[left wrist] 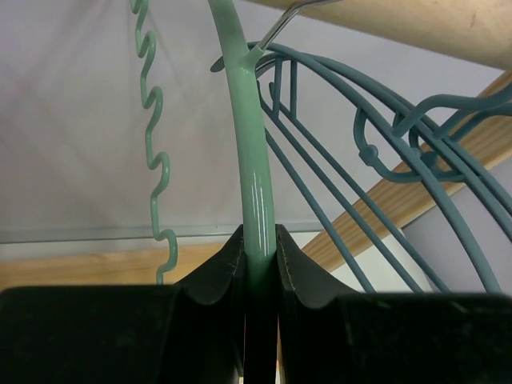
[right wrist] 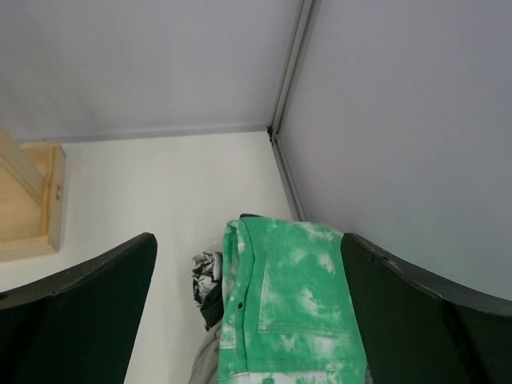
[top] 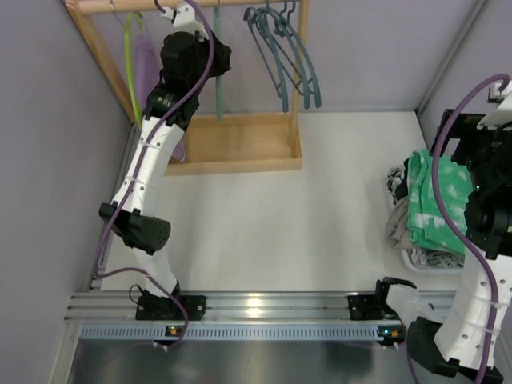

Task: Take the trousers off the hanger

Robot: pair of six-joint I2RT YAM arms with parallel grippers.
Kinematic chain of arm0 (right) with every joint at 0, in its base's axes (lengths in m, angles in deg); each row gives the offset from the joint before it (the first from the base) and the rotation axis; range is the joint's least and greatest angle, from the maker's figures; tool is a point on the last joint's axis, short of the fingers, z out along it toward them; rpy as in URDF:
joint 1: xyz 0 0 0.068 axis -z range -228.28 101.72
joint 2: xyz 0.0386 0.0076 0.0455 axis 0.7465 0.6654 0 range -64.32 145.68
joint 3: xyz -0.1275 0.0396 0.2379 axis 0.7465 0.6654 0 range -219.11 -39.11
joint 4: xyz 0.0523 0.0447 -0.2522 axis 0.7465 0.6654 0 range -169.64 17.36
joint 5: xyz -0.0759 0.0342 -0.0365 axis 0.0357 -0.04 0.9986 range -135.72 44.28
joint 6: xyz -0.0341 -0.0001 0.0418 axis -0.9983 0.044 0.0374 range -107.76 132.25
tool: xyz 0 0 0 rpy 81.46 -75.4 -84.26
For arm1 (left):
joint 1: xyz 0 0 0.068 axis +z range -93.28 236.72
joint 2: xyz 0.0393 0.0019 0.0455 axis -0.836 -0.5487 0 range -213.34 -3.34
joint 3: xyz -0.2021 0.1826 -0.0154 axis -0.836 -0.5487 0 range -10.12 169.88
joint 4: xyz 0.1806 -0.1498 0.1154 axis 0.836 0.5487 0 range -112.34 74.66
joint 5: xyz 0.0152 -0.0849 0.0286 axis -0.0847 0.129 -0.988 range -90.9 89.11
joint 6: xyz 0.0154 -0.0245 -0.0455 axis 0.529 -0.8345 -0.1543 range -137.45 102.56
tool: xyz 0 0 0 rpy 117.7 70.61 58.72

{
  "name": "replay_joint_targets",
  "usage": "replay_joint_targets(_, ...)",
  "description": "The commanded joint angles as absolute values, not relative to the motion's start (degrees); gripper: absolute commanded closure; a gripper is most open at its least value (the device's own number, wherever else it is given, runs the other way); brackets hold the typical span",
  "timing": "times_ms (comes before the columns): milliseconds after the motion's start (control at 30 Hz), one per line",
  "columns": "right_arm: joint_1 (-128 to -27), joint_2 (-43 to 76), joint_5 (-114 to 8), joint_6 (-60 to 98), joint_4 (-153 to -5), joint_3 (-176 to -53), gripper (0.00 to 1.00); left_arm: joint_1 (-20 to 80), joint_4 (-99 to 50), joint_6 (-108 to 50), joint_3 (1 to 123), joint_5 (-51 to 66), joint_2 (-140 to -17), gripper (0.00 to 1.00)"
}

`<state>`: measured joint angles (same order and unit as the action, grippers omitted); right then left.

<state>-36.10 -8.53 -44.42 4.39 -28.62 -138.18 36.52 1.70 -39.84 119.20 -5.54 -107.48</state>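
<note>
My left gripper is up at the wooden rack and shut on the stem of a mint-green hanger, which runs straight up out of the jaws. That hanger hangs bare. The lilac trousers hang on a lime hanger left of the arm. The green, white-blotched trousers lie folded on the laundry heap at the right. My right gripper hovers open above them, its fingers spread wide on either side.
Several bare teal hangers hang on the rail right of my left gripper. The rack's wooden base stands at the back. A grey-and-dark laundry heap sits by the right wall.
</note>
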Motion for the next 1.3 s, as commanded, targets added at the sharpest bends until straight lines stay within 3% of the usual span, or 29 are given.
replay_joint_targets(0,-35.4,-10.1,-44.6,5.7,-28.5,-141.2,0.01,33.7,-6.2,-37.1,123.0,-8.0,-108.9,1.00)
replay_joint_targets(567,-35.4,-12.1,-43.3,5.8,-28.7,-140.6,0.01,27.9,-8.6,-35.3,126.4,-11.1,-117.2,1.00)
replay_joint_targets(733,-35.4,-12.4,-44.4,6.3,-28.7,-140.3,0.01,27.9,-8.8,-34.7,126.1,-11.1,-115.1,0.70)
replay_joint_targets(1033,-35.4,-12.3,-45.3,7.1,-30.1,-139.3,0.01,27.9,-8.8,-30.6,113.3,-14.1,-101.6,0.60)
replay_joint_targets(1267,-35.4,-12.4,-46.9,7.7,-31.1,-138.1,0.01,28.0,-6.9,-32.3,103.2,-10.8,-88.7,0.39)
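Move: On the rack's rail, the free spot that the left hand is bringing its green hanger to lies about 8 cm ahead of it, 8 cm to its right and 9 cm higher. The blue hangers hang some 14 cm to the hand's right and 7 cm ahead, with the rack's right post roughly 20 cm right and 8 cm ahead. From the right hand, that spot is about 33 cm ahead, 34 cm left and 11 cm up. Sliding the held green hanger about 8 cm to the right along the rail towards the blue hangers, the left hand sinks some 3 cm and edges forward. It pauses there, opens its fingers to let go of the hanger's near shoulder, then draws back some 9 cm, rising and drifting left. The right hand, still open and empty, eases about 3 cm back and up. ##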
